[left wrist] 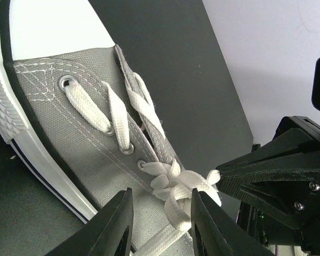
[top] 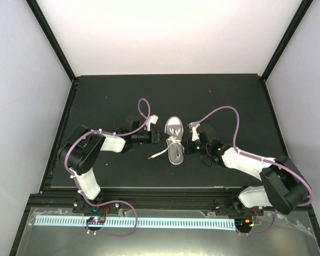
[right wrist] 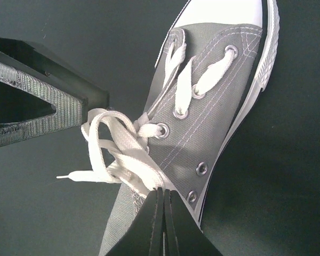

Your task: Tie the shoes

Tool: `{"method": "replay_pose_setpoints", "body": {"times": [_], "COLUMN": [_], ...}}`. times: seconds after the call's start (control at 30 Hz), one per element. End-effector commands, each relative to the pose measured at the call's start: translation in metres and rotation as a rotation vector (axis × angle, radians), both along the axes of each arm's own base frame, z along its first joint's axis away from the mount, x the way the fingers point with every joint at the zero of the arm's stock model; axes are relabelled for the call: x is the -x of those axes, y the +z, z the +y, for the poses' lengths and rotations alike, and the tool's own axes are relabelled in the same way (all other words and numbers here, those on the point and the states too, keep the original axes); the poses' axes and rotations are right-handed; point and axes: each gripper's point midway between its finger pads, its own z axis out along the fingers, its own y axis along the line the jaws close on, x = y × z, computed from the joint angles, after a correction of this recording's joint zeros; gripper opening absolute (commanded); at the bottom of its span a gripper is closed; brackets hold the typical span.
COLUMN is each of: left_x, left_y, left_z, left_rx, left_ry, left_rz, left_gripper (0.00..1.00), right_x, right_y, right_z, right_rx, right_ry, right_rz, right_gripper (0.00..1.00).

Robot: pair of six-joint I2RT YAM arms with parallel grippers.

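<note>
The shoe (top: pixel 175 140), a small grey canvas sneaker with a white toe cap and sole, lies mid-table with its toe pointing away. Its white laces (left wrist: pixel 176 189) are bunched into a knot over the upper eyelets. One loose lace end (top: pixel 157 155) trails left on the mat. My left gripper (left wrist: pixel 162 216) is open, its fingers (left wrist: pixel 117 224) standing either side of the knot without pinching it. My right gripper (right wrist: pixel 163 193) is shut on a lace strand (right wrist: pixel 133 165) at the shoe's other side. In the top view the left gripper (top: pixel 161 137) and right gripper (top: pixel 186 143) flank the shoe.
The shoe rests on a black mat (top: pixel 229 106) bounded by white walls on three sides. Purple cables (top: pixel 224 111) loop above both arms. In the left wrist view the right arm's black fingers (left wrist: pixel 266 176) sit just right of the knot.
</note>
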Motion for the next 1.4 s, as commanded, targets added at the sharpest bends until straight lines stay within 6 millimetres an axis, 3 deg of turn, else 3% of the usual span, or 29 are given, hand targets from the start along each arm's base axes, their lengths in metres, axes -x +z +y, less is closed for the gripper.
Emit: {"method": "replay_pose_setpoints", "body": {"times": [0.0, 0.47, 0.67, 0.77, 0.9, 1.37], "left_x": [-0.001, 0.012, 0.011, 0.009, 0.008, 0.008], "left_y": [0.015, 0.008, 0.009, 0.009, 0.005, -0.016], "left_z": [-0.004, -0.016, -0.013, -0.009, -0.004, 0.038], "left_rx": [0.046, 0.068, 0.068, 0.057, 0.031, -0.043], "left_ry": [-0.027, -0.078, -0.049, -0.027, -0.012, 0.076], "left_rz": [-0.041, -0.003, -0.007, -0.014, -0.015, 0.006], "left_gripper": [0.31, 0.31, 0.11, 0.04, 0.02, 0.01], "right_x": [-0.004, -0.005, -0.006, -0.011, -0.018, -0.022], "right_y": [0.005, 0.006, 0.012, 0.023, 0.03, 0.015], "right_z": [0.0, 0.0, -0.001, -0.003, -0.009, -0.038], "right_rx": [-0.01, -0.011, -0.02, -0.024, -0.008, -0.026], "right_ry": [-0.008, -0.007, -0.018, -0.038, -0.073, -0.16], "right_rz": [-0.02, -0.024, -0.037, -0.065, -0.067, 0.0], "right_gripper": [0.02, 0.02, 0.02, 0.02, 0.02, 0.02]}}
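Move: The left gripper stands open right beside the knot. The lace bight to pinch is only about 1 cm to its right and 1 cm back, at fingertip height, and the knot is some 2 cm right and 1 cm back. From the left gripper, the toe cap lies roughly 6 cm ahead and 2 cm right, while the free lace end trails about 8 cm back and 8 cm left. The right gripper holds the other loop, with the knot 3 cm to its left and 1 cm ahead. Ease the left gripper about 1 cm right and 1 cm back to the knot, close it on the lace bight there, then draw it some 3.5 cm left and slightly down. Keep the right gripper shut and still on its loop until the left has gripped, then pull it about 3 cm right and 2 cm forward, rising a little, so both draw away from the knot. ##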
